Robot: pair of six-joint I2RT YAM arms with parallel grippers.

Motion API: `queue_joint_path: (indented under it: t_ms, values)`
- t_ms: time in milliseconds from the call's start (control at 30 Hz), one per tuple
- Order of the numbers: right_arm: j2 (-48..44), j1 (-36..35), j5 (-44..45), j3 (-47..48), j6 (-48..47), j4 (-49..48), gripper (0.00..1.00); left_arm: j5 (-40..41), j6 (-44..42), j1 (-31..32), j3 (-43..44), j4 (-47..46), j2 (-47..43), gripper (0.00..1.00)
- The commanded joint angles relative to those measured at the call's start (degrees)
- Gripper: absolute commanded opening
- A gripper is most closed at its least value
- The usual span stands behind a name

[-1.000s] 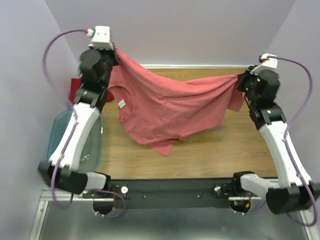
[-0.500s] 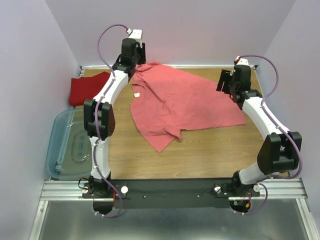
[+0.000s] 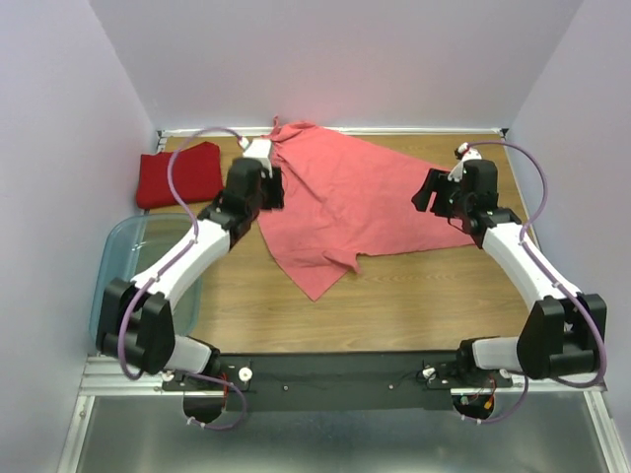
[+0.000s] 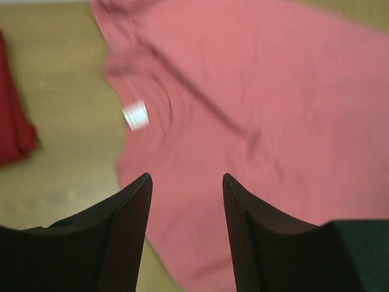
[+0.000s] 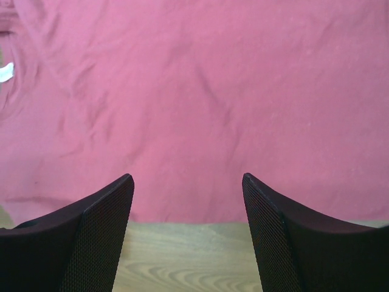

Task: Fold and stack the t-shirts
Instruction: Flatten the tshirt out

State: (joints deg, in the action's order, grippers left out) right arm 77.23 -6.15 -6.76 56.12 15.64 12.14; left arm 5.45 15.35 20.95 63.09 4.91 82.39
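Note:
The salmon-pink t-shirt (image 3: 360, 197) lies spread loosely on the wooden table, its collar to the back left and a lower corner pointing toward the near edge. My left gripper (image 3: 276, 189) hovers open over its collar side. In the left wrist view the left gripper (image 4: 185, 179) has nothing between its fingers, with the pink cloth (image 4: 261, 91) and its white label (image 4: 135, 114) below. My right gripper (image 3: 427, 193) stands open at the shirt's right edge. The right wrist view shows that gripper (image 5: 186, 177) empty above the hem (image 5: 200, 97). The deep red t-shirt (image 3: 179, 173) lies folded at the back left.
A clear bluish plastic bin (image 3: 118, 266) sits at the table's left side under my left arm. Bare wood (image 3: 414, 296) stretches between the pink shirt and the arm bases. Purple walls close in the table at the back and sides.
Both grippers have opened and let go of the pink shirt, which has dropped from hanging between them onto the table. Both arms have drawn back a little toward the near side.

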Motion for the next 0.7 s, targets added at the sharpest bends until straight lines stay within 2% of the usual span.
queue_joint_path:
  t_ms: [0, 133, 267, 367, 500, 667]
  values:
    - [-5.3, 0.2, -4.2, -4.4, 3.1, 0.1, 0.79, 2.5, 5.5, 5.8, -10.5, 6.5, -7.0, 0.57]
    - [-8.5, 0.3, -5.8, -8.4, 4.7, 0.3, 0.79, 1.9, 11.1, 13.8, -18.5, 9.2, -11.5, 0.56]
    - [-11.6, 0.3, -5.4, -11.4, 4.8, 0.5, 0.79, 2.9, 16.5, 20.3, -20.9, 9.6, -12.4, 0.56]
    - [-13.0, 0.2, -5.4, -12.5, 4.8, 1.0, 0.79, 4.6, 17.5, 24.5, -20.0, 10.4, -9.1, 0.56]
    - [-14.3, 0.2, -5.4, -13.0, 4.8, 1.0, 0.79, 4.7, 17.4, 26.7, -18.1, 11.4, -2.6, 0.55]
    - [-14.8, 0.2, -5.4, -13.3, 4.8, 1.1, 0.79, 4.5, 16.6, 28.0, -16.1, 12.4, 1.3, 0.54]
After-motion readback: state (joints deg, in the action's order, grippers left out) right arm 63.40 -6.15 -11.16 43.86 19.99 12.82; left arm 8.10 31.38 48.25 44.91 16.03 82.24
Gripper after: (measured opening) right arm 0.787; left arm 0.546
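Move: The left hand is high over the collar end of the pink t-shirt. The tip of the near sleeve lies about 20 cm back towards the base, 10 cm to its right and some 22 cm below. On the same table level, the rumpled fold by that sleeve is about 10 cm back and 18 cm right, and the white neck label is 12 cm ahead and 5 cm left. From the right hand, the sleeve tip is roughly 17 cm back, 28 cm left and 18 cm below. The left hand, empty and with its fingers staying a bit over half open, sweeps back some 19 cm and down about 16 cm while drifting right, coming in low over the near sleeve's tip; it starts fast and slows, sinking at the last as the wrist tips down about 30 degrees and swings clockwise. The right hand, also empty and wide open, eases back about 6 cm, staying above the t-shirt's near edge, and neither hand is seen touching cloth at the end. ##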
